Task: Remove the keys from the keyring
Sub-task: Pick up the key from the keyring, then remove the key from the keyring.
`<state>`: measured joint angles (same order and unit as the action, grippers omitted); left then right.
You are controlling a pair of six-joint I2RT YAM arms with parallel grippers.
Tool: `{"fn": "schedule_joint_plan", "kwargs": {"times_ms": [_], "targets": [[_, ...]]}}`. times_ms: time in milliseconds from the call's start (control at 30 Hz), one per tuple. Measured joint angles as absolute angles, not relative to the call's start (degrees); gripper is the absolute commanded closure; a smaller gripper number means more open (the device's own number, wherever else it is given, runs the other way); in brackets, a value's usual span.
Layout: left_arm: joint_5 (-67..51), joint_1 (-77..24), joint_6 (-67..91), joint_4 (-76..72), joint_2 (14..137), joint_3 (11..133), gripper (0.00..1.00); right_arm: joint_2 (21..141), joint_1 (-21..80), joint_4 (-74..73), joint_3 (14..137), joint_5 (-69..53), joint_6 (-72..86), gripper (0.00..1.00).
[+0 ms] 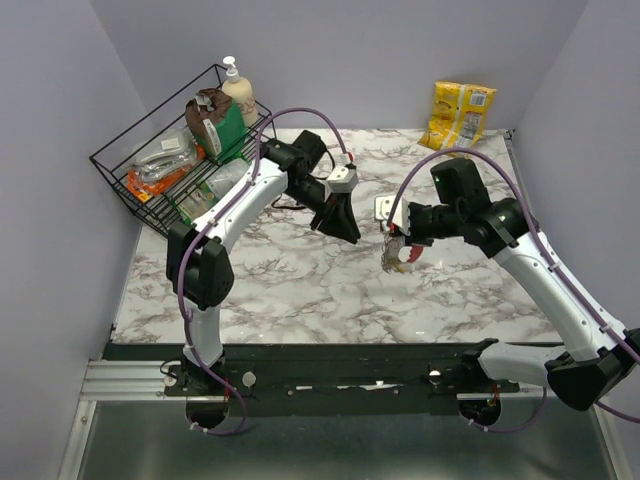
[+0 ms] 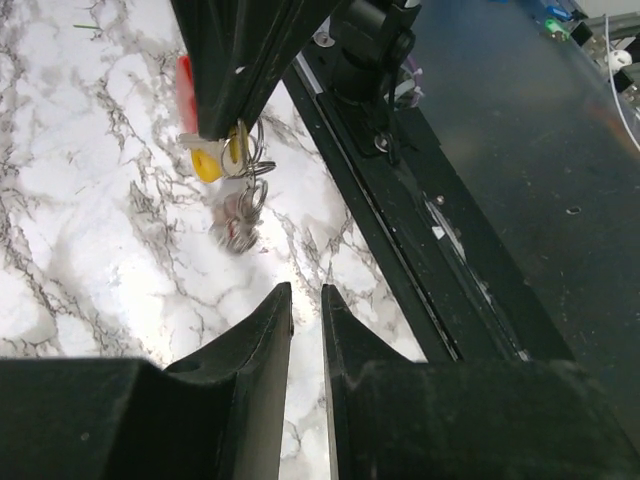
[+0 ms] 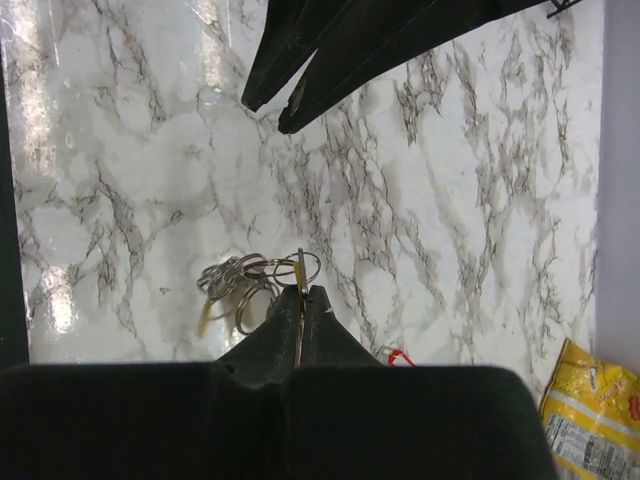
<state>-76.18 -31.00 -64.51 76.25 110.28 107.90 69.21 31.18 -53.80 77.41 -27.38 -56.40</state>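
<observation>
My right gripper (image 1: pixel 400 250) hangs above the marble table and is shut on a yellow-headed key (image 2: pixel 207 165), which shows edge-on between its tips (image 3: pixel 300 275). From that key dangles a cluster of thin metal rings, the keyring (image 3: pixel 240 280), with more silvery keys (image 2: pixel 240 225) blurred below it. A red piece (image 2: pixel 185 85) sits against the right gripper's side. My left gripper (image 1: pixel 340 215) is a short way left of the bunch and does not touch it. Its jaws (image 2: pixel 306 300) stand a narrow gap apart with only table showing between them.
A black wire basket (image 1: pixel 170 165) of packets and a soap bottle (image 1: pixel 238 90) stands at the back left. A yellow snack bag (image 1: pixel 458 113) leans at the back right. A small pale reflection (image 1: pixel 383 207) lies on the marble near the grippers.
</observation>
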Motion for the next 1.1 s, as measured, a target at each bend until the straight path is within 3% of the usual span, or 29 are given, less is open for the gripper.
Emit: {"fn": "schedule_joint_plan", "kwargs": {"times_ms": [267, 633, 1100], "targets": [[-77.21, -33.39, -56.71, 71.59, 110.69, 107.72, 0.76, 69.14, 31.18, -52.99, 75.33, -25.06, -55.51, 0.99], [-69.97, -35.66, -25.50, 38.76, 107.61, 95.13, 0.75, 68.88, 31.33, -50.59, 74.98, -24.10, -53.98, 0.99], [-69.71, -35.77, -17.67, 29.93, 107.15, 95.24, 0.71, 67.68, 31.33, -49.47, 72.44, -22.94, -54.00, 0.99]]}}
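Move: About 7 cm to the right of the left hand, 1 cm ahead and near its height, is the split ring through the yellow-headed key pinched in the right fingers. The yellow key itself is just above that ring, about 1 cm higher. The rest of the bunch hangs some 5 cm below it and about 2 cm nearer the base, with the red tag roughly 4 cm farther right than the ring. From the right hand, the split ring is about 1 cm left and 1 cm below. Reaching right towards the split ring, the left hand travels about 5 cm, first easing back 1 cm, then going forward to end 2 cm farther out. It dips some 3 cm on the way and regains most of that, turning about 10 degrees counter-clockwise, its slightly parted fingers stopping just short of or at the ring. The right hand keeps the yellow key pinched and sinks a bit under 2 cm. ##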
